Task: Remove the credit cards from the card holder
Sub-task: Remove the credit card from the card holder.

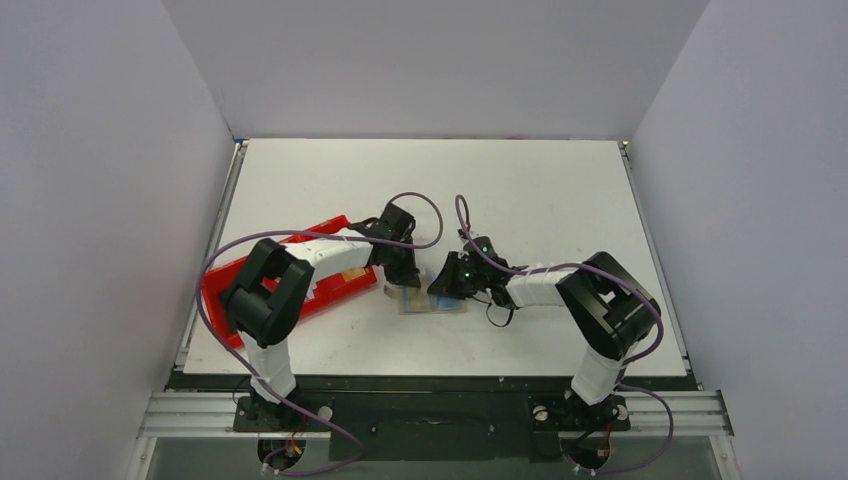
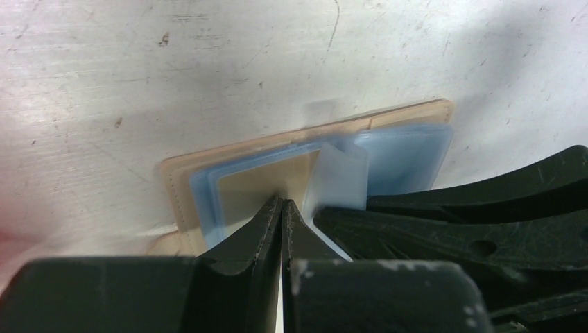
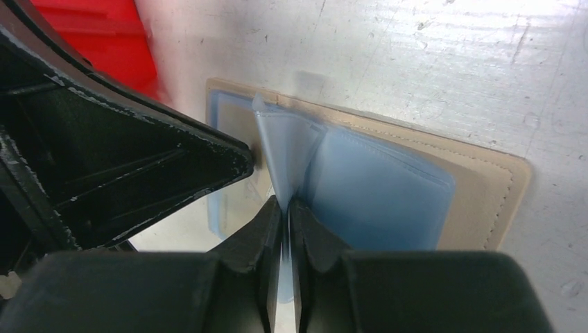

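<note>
The card holder [image 1: 428,303] lies open and flat on the table: a tan stitched cover [image 3: 485,187] with pale blue plastic sleeves [image 3: 381,194] inside. My left gripper [image 2: 281,201] is shut, its tips pressed onto the left-hand sleeve, where a tan face [image 2: 253,187] shows through. Whether that is one of the credit cards, or whether anything thin sits between the tips, I cannot tell. My right gripper [image 3: 284,202] is opening slightly around one sleeve leaf [image 3: 288,149], which stands upright from the holder's middle. The two grippers [image 1: 405,283] [image 1: 442,285] meet tip to tip over the holder.
A red tray [image 1: 222,285] lies left of the holder, partly under my left arm, and its corner [image 3: 97,35] shows in the right wrist view. White walls enclose the table on three sides. Purple cables loop above both wrists.
</note>
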Tool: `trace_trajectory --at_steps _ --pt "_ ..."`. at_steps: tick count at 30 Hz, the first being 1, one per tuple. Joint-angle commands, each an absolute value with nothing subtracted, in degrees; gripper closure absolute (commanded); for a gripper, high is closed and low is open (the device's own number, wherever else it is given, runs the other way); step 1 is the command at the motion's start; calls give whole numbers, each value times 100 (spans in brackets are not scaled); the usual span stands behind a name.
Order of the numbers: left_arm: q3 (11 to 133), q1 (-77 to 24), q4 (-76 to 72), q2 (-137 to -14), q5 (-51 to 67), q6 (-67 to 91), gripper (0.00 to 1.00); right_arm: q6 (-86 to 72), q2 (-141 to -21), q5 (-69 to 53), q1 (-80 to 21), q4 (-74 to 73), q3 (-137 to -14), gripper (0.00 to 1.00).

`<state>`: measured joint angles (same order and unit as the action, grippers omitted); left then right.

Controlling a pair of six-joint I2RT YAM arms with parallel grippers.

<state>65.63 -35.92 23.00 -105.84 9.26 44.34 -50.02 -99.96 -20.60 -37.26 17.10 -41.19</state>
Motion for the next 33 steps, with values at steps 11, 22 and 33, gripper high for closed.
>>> trace_trajectory --at_steps 11,22,33 --pt "6820 -3674 2043 -10784 917 4447 100 -4638 -9227 -1718 -3694 669 -4359 70" --pt "6972 -3766 2041 -10784 1035 4389 100 -4400 -8484 -973 -3731 -235 -4499 69" --pt "7200 -3915 1984 -10797 1300 4393 100 -4289 -8173 -609 -3764 -667 -4542 69"
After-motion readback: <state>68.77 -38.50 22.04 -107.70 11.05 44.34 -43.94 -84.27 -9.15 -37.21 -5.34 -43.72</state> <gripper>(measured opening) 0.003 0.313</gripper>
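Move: My right hand still holds the translucent leaf of the open card holder, so the leaf lies right between its pads. From my closed left hand the leaf is some 3 cm to the right, level ahead. The tan left pocket lies just below my left fingertips, about 1 cm back and 1 cm left, the blue right page about 6 cm right and 1 cm back, and the tan tab some 5 cm left and 1 cm back. I open my right fingers about a third, let go of the leaf and draw back about 5 cm to the right and some 4 cm up, tipping the fingers about 10 degrees steeper. With my left fingers kept shut, I edge low across the holder to the right, pause, then go on, about 3 cm in all, pushing against the leaf's left side and rising slightly at the end. ##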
